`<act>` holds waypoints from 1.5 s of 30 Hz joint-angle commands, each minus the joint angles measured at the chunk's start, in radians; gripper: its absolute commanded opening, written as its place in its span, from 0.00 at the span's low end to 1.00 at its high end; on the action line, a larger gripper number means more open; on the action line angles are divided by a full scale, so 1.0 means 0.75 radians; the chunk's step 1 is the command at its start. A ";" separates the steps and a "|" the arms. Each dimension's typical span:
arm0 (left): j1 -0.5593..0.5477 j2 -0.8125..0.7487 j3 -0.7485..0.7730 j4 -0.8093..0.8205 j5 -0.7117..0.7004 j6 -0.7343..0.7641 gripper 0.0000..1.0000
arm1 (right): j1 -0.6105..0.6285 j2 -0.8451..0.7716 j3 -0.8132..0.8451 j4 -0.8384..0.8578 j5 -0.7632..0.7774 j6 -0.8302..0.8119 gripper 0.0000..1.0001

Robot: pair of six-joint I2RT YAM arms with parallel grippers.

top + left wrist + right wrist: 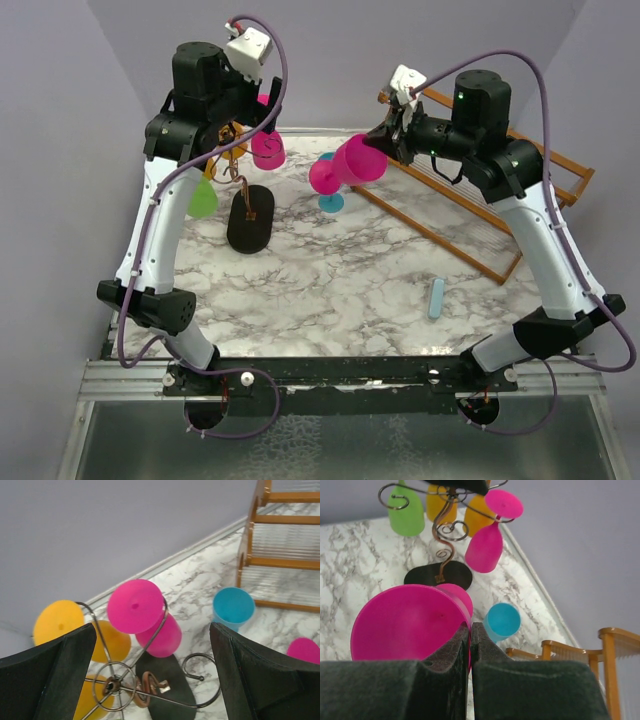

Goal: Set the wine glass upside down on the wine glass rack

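Note:
My right gripper point(470, 630) is shut on the rim of a pink wine glass point(405, 622), which it holds tilted in the air right of the wine glass rack point(240, 182). In the top view the glass point(352, 164) hangs above the marble, its foot pointing left. The rack is a thin wire tree on a black oval base point(250, 218). It carries a pink glass point(160, 637), a green one point(203, 200) and orange ones point(116, 641), all upside down. My left gripper point(152, 652) stands open directly over the rack's hub point(112, 685), with nothing between its fingers.
A blue glass point(330, 200) stands on the marble just below the held glass. A large brown wooden slatted rack point(470, 215) lies at the back right. A small light-blue bar point(437, 298) lies near the right arm. Grey walls close in behind.

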 commanded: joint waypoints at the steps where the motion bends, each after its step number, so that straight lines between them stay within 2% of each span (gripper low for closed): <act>1: 0.003 -0.088 -0.133 0.183 0.239 -0.182 0.99 | 0.003 -0.005 0.123 0.025 0.140 0.026 0.01; 7: 0.003 -0.098 -0.203 0.275 0.457 -0.412 0.99 | -0.001 -0.010 0.129 0.125 0.383 0.222 0.01; 13: 0.002 -0.105 -0.343 0.423 0.693 -0.676 0.94 | -0.003 -0.014 0.129 0.142 0.325 0.340 0.01; 27: 0.034 -0.145 -0.617 0.649 0.900 -0.985 0.62 | -0.051 -0.020 0.115 0.163 0.206 0.378 0.01; 32: 0.036 -0.150 -0.704 0.759 0.986 -1.111 0.47 | -0.065 -0.016 0.118 0.172 0.176 0.389 0.01; 39: 0.036 -0.141 -0.834 0.968 1.094 -1.342 0.43 | -0.082 -0.020 0.083 0.193 0.135 0.400 0.01; 45: 0.036 -0.133 -0.877 1.035 1.123 -1.413 0.31 | -0.091 -0.023 0.067 0.200 0.116 0.400 0.01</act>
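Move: The pink glass held by its rim in the right hand has its foot about 14 cm to the left hand's right, some 10 cm back and 15 cm below. From the left hand, the hanging pink glass is about 9 cm ahead, 1 cm right and 21 cm lower; the blue glass is 9 cm ahead, 17 cm right and 37 cm down. From the right hand, the held foot is roughly 10 cm left, 1 cm ahead and 13 cm below. The right fingers keep their pinch on the pink glass's rim, lifting it some 5 cm with a little forward and right travel, then hold nearly steady. The left hand swings right about 12 cm, down and back towards the glass's foot, turning strongly until its fingers point right, and closes by about two thirds around the foot; contact there can't be made out. ##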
